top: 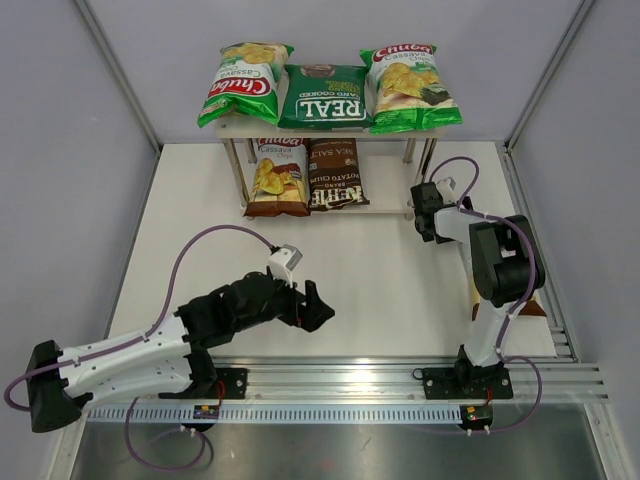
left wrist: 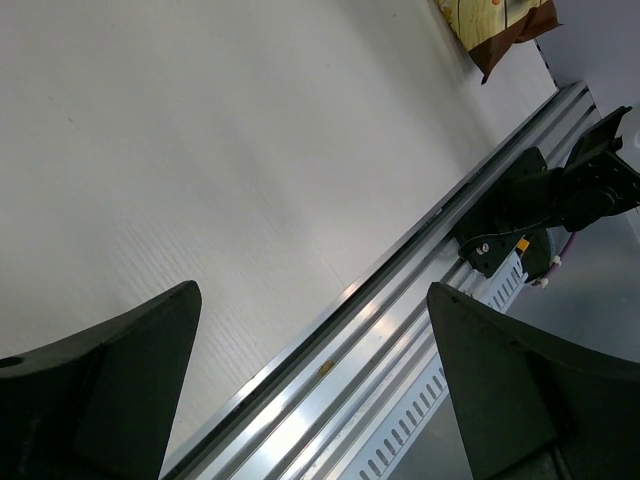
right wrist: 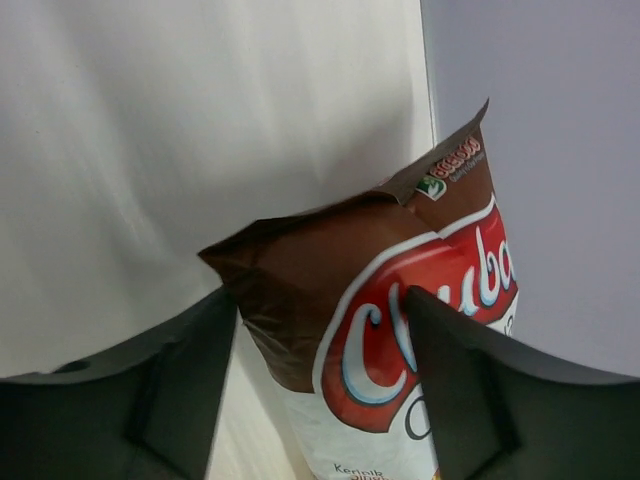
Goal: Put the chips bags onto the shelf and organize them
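Note:
The shelf (top: 392,190) stands at the back. Its top board carries a light-green Chuba bag (top: 245,80), the dark-green REAL bag (top: 322,97) and a second light-green Chuba bag (top: 408,85). On the lower board lie a brown-and-white Chuba bag (top: 278,178) and the dark-brown Kettle bag (top: 335,175). Another brown-and-white Chuba bag (right wrist: 420,240) lies at the table's right side, mostly hidden under the right arm (top: 500,262) in the top view. My right gripper (right wrist: 318,295) is open, its fingers on either side of that bag's top end. My left gripper (top: 322,305) is open and holds nothing.
A silver rail (top: 400,375) runs along the table's near edge, with both arm bases bolted to it. Grey walls close in the back and sides. In the left wrist view the rail (left wrist: 380,340) passes under the left gripper (left wrist: 312,290).

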You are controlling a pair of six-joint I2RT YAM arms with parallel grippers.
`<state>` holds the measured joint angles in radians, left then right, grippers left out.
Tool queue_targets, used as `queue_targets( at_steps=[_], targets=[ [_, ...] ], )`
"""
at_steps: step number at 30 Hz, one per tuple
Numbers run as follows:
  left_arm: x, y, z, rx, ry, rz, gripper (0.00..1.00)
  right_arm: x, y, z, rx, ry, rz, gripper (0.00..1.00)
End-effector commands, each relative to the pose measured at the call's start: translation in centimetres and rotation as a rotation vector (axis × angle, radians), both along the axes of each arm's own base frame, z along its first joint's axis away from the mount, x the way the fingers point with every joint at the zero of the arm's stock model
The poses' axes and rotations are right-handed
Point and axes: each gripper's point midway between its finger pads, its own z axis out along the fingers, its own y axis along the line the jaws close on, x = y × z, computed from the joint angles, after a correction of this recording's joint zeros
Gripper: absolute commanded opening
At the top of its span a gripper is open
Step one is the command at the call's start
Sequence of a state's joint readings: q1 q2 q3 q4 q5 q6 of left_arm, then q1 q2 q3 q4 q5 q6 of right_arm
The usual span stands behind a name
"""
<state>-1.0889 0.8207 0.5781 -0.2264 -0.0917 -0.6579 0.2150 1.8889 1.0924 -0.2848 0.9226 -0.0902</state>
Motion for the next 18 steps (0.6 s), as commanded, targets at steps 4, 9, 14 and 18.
queue_targets(
  at_steps=[4,9,14,18],
  targets=[
    [0.4,0.3,0.9,-0.027,-0.040,0.013,0.99,-0.5,0.0,-0.3,0.020,-0.050,-0.046,0.44],
    [0.4,0.6,1.2,-0.032,-0.050,0.025,0.99,-0.8,0.3,0.9,0.025,-0.093,-0.060,0.20],
    [1.0,1.2,1.5,-0.022,-0.059,0.065,0.99,-1.2,3.1,4.1,0.025,-0.185,0.005,0.11],
    [1.8,2.3,1.7,-0.014,-0.066,0.145,0.99,-2.7,5.6,5.3,0.068,-0.241,0.045,0.01]
  ],
)
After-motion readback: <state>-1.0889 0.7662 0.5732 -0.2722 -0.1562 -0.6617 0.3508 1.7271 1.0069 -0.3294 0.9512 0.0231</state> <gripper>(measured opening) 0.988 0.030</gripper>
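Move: The brown-topped Chuba bag to take lies with its top left corner between the open right fingers, its middle roughly 11 cm back, 3 cm to the right and 1 cm lower. The shelf's front right post stands about 17 cm to this hand's left and level with it; the brown Kettle bag on the lower shelf is some 33 cm left and 7 cm farther out. From the left hand the Chuba bag's middle is about 39 cm right, 10 cm ahead and 12 cm lower. Sink the right gripper barely half a centimetre more and shut its fingers from nearly wide open, pinching the Chuba bag's top left corner. Once they have mostly closed, pull the corner about 4 cm left towards the shelf while lifting it some 3 cm and easing back about 1–2 cm, closing fully on the way. ##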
